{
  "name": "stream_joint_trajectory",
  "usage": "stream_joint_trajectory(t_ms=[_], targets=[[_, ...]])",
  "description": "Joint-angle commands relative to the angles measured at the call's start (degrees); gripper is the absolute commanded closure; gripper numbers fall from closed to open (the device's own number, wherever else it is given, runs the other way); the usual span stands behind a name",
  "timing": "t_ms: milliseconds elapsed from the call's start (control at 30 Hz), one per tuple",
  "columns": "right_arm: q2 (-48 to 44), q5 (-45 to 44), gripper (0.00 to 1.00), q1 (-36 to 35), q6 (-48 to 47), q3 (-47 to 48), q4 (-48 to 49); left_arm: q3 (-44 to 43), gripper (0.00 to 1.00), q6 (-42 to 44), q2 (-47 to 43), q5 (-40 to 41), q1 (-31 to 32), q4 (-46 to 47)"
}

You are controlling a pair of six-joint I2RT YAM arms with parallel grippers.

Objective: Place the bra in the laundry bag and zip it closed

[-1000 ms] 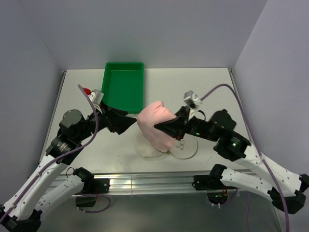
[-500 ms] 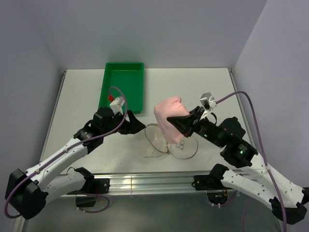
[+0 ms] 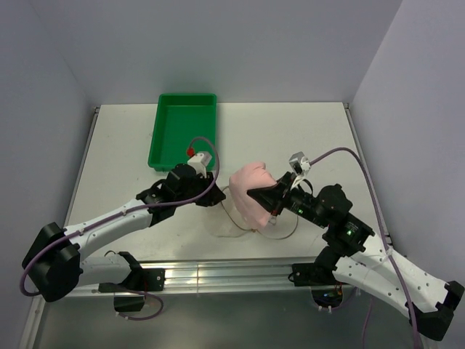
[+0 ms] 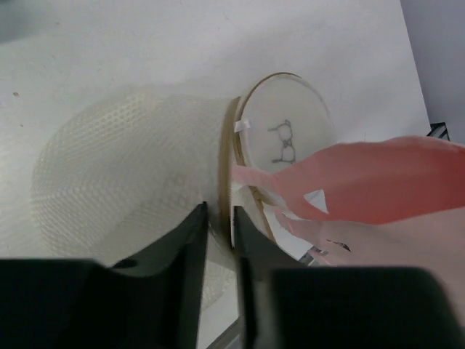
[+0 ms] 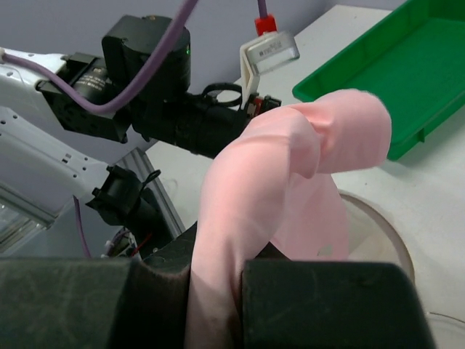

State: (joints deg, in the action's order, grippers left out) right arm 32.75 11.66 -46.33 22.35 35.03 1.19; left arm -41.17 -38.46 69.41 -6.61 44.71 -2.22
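Observation:
The pale pink bra hangs bunched over the laundry bag, and my right gripper is shut on it. In the right wrist view the bra rises from between the jaws of the right gripper. The laundry bag lies open on the table below it. In the left wrist view its mesh half bulges up beside the flat round face, which bears a dark mark. My left gripper has its jaws drawn close on the bag's rim; in the top view it sits at the bag's left edge.
A green tray stands at the back left of the table, also seen in the right wrist view. The left arm stretches low across the table toward the bag. The metal rail runs along the near edge.
My left arm has swung in to the bag's left edge and its jaws have narrowed onto the rim. My right gripper has shifted right and then come lower with the bra.

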Motion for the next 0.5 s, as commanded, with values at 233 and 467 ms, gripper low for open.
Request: stream_joint_trajectory(t_ms=[233, 467], targets=[[0.0, -0.1, 1.0, 0.8, 5.8, -10.2, 19.6, -1.4, 1.0, 0.7, -0.7, 1.5, 0.5, 4.0], [3.9, -3.5, 1.0, 0.8, 7.6, -16.7, 27.5, 0.1, 1.0, -1.4, -1.1, 0.4, 0.5, 7.2]])
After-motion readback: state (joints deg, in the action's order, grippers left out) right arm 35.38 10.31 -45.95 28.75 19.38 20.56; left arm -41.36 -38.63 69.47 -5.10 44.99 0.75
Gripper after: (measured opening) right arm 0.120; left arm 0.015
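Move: The rim of the laundry bag's open mouth runs right between my left fingertips; the mouth's middle is about 3 cm right, 2 cm back and 6 cm below them. The hanging bra is some 7 cm right of my left hand, 3 cm back and 6 cm higher. From my right hand, the mouth is about 4 cm ahead, 3 cm left and 22 cm down; the flat lid lies 3 cm ahead, 9 cm right and 29 cm down. My left fingers, already around the laundry bag's rim, go from partly open to shut and pinch it; that hand then eases up and forward about 1 cm with the rim held. Meanwhile my right hand keeps its grip on the bra and lowers about 6 cm, edging slightly forward and left, bringing the hanging end towards the open mouth. ##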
